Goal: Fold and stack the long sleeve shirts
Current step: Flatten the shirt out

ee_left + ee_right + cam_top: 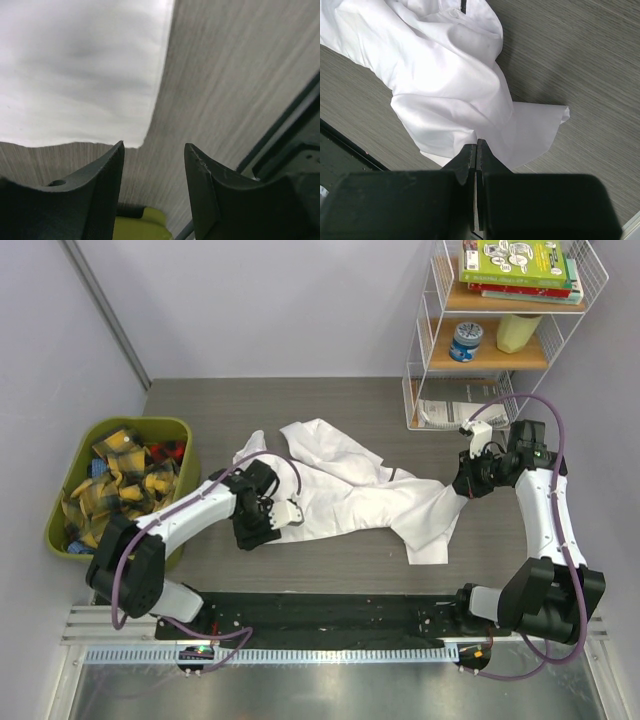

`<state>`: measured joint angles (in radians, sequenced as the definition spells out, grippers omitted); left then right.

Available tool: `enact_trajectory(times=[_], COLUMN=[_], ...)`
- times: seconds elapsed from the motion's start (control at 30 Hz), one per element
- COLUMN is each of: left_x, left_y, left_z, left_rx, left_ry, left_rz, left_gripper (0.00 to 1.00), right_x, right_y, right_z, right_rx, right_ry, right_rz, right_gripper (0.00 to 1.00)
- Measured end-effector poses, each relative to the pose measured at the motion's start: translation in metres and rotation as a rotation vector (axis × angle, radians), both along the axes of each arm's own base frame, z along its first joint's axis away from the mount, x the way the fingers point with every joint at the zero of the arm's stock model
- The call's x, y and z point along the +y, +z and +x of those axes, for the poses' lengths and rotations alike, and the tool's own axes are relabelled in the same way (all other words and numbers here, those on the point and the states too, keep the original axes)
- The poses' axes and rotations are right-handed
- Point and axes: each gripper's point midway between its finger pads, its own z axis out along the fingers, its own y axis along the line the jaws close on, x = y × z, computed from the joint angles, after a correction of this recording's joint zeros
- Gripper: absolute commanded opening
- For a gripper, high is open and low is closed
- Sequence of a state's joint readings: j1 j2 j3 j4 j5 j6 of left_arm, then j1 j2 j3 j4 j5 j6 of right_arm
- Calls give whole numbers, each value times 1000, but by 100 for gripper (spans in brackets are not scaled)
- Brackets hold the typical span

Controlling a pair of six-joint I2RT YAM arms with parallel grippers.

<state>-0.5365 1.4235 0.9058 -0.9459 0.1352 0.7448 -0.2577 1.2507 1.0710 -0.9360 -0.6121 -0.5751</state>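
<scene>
One white long sleeve shirt (pixel 345 490) lies crumpled across the middle of the dark table, and I see no other. My left gripper (pixel 252 532) is at the shirt's left end, just off its near edge. In the left wrist view the left gripper (pixel 154 144) is open with table and, at the bottom, a green bin's rim showing between its fingers, and the shirt (pixel 75 70) fills the upper left. My right gripper (pixel 462 485) is at the shirt's right end. There the right gripper (pixel 478 142) is shut, its tips pinching an edge of the shirt (pixel 445 75), which is bunched ahead of it.
A green bin (pixel 125 485) full of yellow-and-black plaid cloths stands at the left table edge, and its rim (pixel 140 225) shows between the left fingers. A white wire shelf (pixel 500 340) with books, a can and papers stands at the back right. A black strip (pixel 320 615) runs along the near edge.
</scene>
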Motion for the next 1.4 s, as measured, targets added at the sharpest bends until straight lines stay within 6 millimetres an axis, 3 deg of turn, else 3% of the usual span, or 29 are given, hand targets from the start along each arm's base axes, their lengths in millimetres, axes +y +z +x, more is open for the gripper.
enact_trajectory(times=[0.13,0.3,0.4,0.43,0.53,0.67,0.77,0.9,0.97,1.07,1.23,1.3,1.4], left_x=[0,8,11,11,13,13,9,1,-1,1,-1,2,11], left_y=[-17,-39,-40,-41,-41,-37,-19,48,99,168,284,337,394], left_z=[14,15,16,16,20,23,29,77,110,141,167,170,160], left_rx=[-33,-38,-49,-51,-72,-78,-68,-176,-291,-448,-702,-835,-990], left_ry=[-2,-12,-26,-30,-34,3,66,205,274,356,451,491,526], left_rz=[44,95,112,114,124,100,38,-114,-216,-318,-477,-551,-641], left_gripper=[52,50,39,23,1,0,0,0,0,0,0,0,0], right_x=[0,0,0,0,1,2,4,3,2,-1,-9,-13,-16], right_y=[1,0,0,0,1,3,13,52,85,144,269,323,384], right_z=[-1,-1,-1,-1,-1,-1,3,21,35,56,79,76,56], right_rx=[0,1,2,2,2,2,-12,-101,-180,-323,-619,-757,-933], right_ry=[-1,-2,-2,-1,-1,-3,-15,-41,-68,-117,-196,-235,-293], right_rz=[0,1,1,1,3,14,28,45,54,64,67,60,46], right_gripper=[1,1,1,1,1,1,1,1,1,1,1,1,1])
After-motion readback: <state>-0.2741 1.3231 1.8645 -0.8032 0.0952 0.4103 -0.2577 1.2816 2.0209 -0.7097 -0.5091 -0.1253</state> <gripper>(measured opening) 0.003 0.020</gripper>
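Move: The shirt's near left corner lies flat just under the half-open left gripper, about 2 cm ahead, 1 cm left and 5 cm below its finger pads. From the same hand, the green bin sits some 27 cm left and 9 cm ahead. The corner is roughly 40 cm left of the right gripper, 9 cm back and 15 cm below. The right gripper already holds the opposite end, with the newspaper shelf about 15 cm ahead of it. Lower the left gripper about 4 cm with a small nudge forward, shut it to pinch the shirt's near left corner, then sweep it up some 43 cm and well forward, swinging the fingers from straight down to point forward. Keep the right gripper shut on its end and still until that pinch is made, then raise it alongside, nearly 40 cm, tilting its fingers up and forward, easing slightly back at the top. ##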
